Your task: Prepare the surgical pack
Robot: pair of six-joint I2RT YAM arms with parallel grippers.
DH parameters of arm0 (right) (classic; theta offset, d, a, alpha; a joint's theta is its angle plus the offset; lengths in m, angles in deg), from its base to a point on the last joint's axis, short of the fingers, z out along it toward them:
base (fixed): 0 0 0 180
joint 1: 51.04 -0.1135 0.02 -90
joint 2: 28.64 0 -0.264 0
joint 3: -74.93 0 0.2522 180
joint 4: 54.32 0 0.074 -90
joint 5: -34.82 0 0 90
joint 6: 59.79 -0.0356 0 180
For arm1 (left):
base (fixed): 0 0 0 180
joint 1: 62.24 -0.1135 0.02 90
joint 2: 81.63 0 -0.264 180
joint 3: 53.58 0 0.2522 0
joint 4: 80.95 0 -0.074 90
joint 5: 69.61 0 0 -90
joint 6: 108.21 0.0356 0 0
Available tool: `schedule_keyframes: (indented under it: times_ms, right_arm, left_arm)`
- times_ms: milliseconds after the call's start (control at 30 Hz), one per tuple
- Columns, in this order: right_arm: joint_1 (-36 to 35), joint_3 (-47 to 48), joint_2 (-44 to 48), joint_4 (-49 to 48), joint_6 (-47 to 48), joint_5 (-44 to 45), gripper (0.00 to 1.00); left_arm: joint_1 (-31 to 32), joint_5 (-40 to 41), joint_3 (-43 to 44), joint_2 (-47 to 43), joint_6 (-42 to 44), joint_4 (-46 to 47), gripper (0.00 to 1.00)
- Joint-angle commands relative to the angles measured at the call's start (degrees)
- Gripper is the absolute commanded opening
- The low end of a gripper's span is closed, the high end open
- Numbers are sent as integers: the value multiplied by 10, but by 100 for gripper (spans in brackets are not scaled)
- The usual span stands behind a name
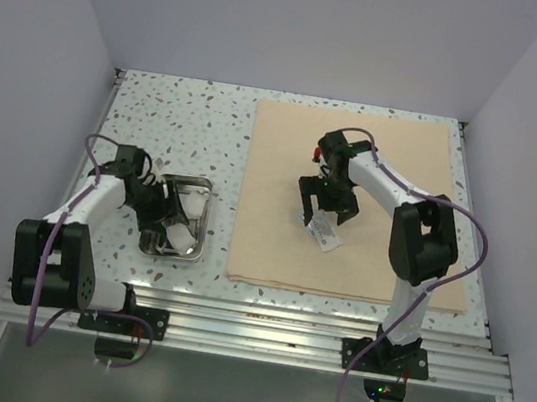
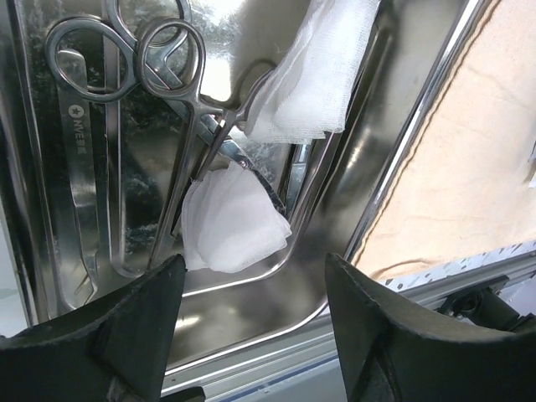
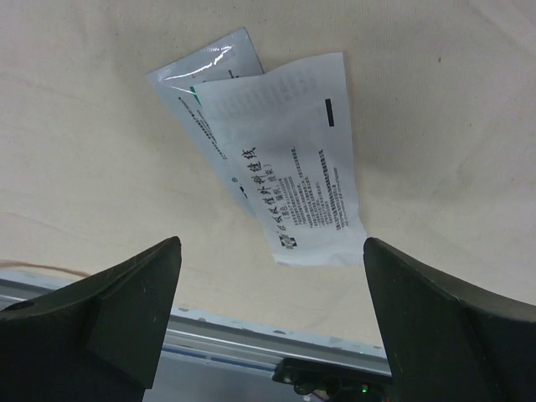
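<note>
The shiny steel tray [image 1: 198, 241] lies left of the beige cloth [image 1: 284, 163]. My left gripper [image 1: 160, 201] hangs open over the tray, holding nothing. In the left wrist view the tray [image 2: 335, 243] holds ring-handled scissors [image 2: 186, 159], flat steel forceps [image 2: 79, 167] and two white gauze squares, one [image 2: 310, 67] draped at the far side and one [image 2: 234, 226] just beyond my open left gripper [image 2: 251, 264]. My right gripper [image 1: 324, 209] stands open above the cloth [image 3: 100, 126]. Two printed packets [image 3: 289, 159] lie overlapped on the cloth, just past the open right gripper [image 3: 272, 243]; in the top view they appear as one packet [image 1: 324, 231].
The speckled table [image 1: 168, 125] is walled on three sides. An aluminium rail [image 1: 260, 323] runs along the near edge, close behind both grippers. The cloth's near edge [image 3: 251, 297] lies just inside that rail.
</note>
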Motion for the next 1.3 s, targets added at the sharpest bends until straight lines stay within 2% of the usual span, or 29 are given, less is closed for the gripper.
schedule_keyframes:
  times_ms: [0,300,533,733,867,900,967,1267]
  right_arm:
    - [-5,7,-20,-7,20,33,94]
    - [-8,9,-57,-18,21,80,93]
    - [-9,1,-57,-30,18,76,87]
    - [-9,-11,-42,-46,8,28,78]
    - [-9,-6,-47,-48,-15,-10,67]
    - [-10,-6,-48,-47,-25,-14,61]
    - [-9,-6,-40,-46,-33,-22,57]
    - [-8,40,-22,-6,-84,-19,52]
  left_arm:
    - [2,6,32,-20,13,-13,72]
    - [58,68,92,-22,31,-22,73]
    - [83,72,133,-16,45,-21,73]
    - [99,53,156,1,49,-8,72]
    - [116,33,169,11,53,3,72]
    - [117,25,170,14,52,7,72]
    - [121,4,170,22,51,19,73]
    - [133,-79,188,63,45,59,73]
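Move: The suture packets lie flat about 5 cm below the right hand, 1 cm to its left and level with it fore and aft. From the left hand they lie some 34 cm right, 5 cm farther out and 5 cm lower. The tray's middle is about 3 cm ahead and 1 cm right of the left hand, with the nearer gauze 2 cm right and 1 cm back. Right sinks 4 cm and closes partway on the suture packets; left rises, reaching forward-right towards them, about 11 cm. ##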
